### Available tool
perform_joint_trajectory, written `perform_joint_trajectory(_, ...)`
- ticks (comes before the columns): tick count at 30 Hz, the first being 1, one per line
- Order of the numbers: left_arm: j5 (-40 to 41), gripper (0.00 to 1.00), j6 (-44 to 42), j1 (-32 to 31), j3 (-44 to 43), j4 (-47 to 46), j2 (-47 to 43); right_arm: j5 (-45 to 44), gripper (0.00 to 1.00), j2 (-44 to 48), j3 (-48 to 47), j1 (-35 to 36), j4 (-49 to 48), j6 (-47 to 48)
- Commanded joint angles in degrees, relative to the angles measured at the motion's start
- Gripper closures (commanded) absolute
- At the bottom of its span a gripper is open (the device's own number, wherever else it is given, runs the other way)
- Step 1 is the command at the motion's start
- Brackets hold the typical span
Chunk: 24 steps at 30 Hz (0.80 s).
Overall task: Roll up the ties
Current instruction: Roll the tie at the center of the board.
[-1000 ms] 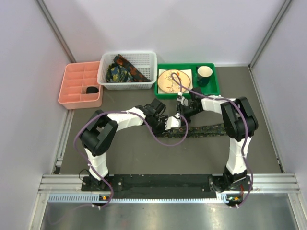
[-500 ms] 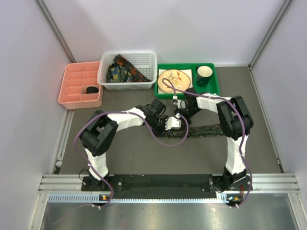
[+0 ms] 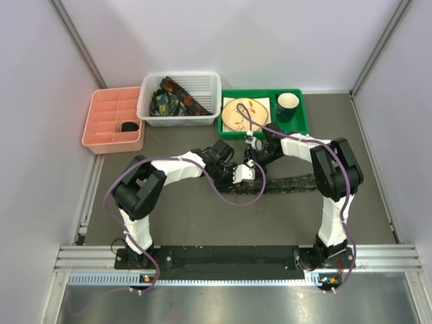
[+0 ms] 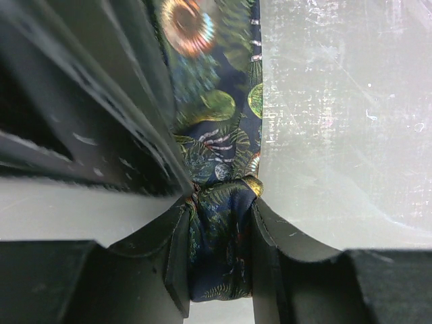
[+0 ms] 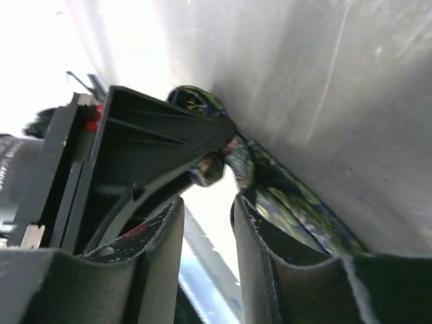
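Observation:
One tie (image 3: 290, 182) lies flat across the table, running right from the two grippers. My left gripper (image 3: 244, 173) is shut on its bunched, partly rolled end, and the dark paisley fabric (image 4: 217, 263) fills the gap between the jaws (image 4: 221, 209). The flat tie runs on ahead (image 4: 216, 115). My right gripper (image 3: 252, 159) is just behind the left one, jaws apart with nothing between them (image 5: 206, 202). The tie (image 5: 290, 202) lies against its right finger. More ties (image 3: 172, 100) lie in the white basket (image 3: 179, 75).
A pink divided organiser (image 3: 113, 143) stands at the back left, with a small dark thing in one cell. A green tray (image 3: 297, 125) at the back right holds a plate (image 3: 243, 111) and a mug (image 3: 287, 103). Purple cables loop off both arms.
My right gripper shifted slightly left and back, staying beside the left gripper. My left gripper kept its hold on the tie end and barely moved.

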<state>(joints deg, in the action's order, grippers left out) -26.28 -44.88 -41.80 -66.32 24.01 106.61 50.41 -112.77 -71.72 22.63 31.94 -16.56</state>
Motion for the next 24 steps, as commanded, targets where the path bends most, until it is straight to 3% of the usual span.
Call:
perform_joint_trajectory(1,3.35,0.64,-0.38,-0.39,1.37,1.3,1.06,7.07,0.64,0.19,2.29,1.01,-8.83,-9.19)
perform_joint_trajectory(4,3.43,0.64,-0.56,-0.39,1.11,1.65,1.23,7.16,0.61,-1.4,0.28,1.27,-7.26,-8.41)
perform_joint_trajectory(8,3.61,0.65,-0.64,-0.47,1.46,1.92,1.15,-2.91,0.6,0.18,0.09,-1.27,3.52,1.49)
perform_joint_trajectory(11,3.61,0.65,-0.47,-0.47,1.9,1.92,0.71,-9.43,0.6,1.76,0.97,-3.99,5.84,6.61)
perform_joint_trajectory(21,4.22,0.65,-0.38,-0.47,1.73,2.09,0.97,-9.46,0.62,7.91,-0.17,-6.37,7.34,11.36)
perform_joint_trajectory(24,4.4,0.65,-0.56,-0.47,2.08,2.01,0.88,-10.6,0.63,9.5,1.84,-10.13,9.97,13.3)
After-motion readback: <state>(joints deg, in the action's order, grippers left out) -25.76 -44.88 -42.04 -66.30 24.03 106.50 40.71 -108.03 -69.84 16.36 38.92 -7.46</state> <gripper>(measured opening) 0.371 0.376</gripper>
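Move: The tie roll is between the left fingers; from the right hand it lies about 5 cm left, 2 cm back and 4 cm below. From that hand the middle of the tie's flat part is about 14 cm right, 2 cm back and 5 cm below. The green tray's middle lies some 23 cm ahead and 5 cm right, 4 cm below; the round plate in it is also 23 cm ahead, 1 cm left, 4 cm below. Rightward, the right hand draws off from the tie roll by about 6 cm over the flat part, after first easing 1 cm left. It dips nearly 3 cm on the way, then rises 2 cm, tipping its fingers some 10 degrees more steeply down and keeping them partly open. The left hand stays in place, still pinching the roll. ##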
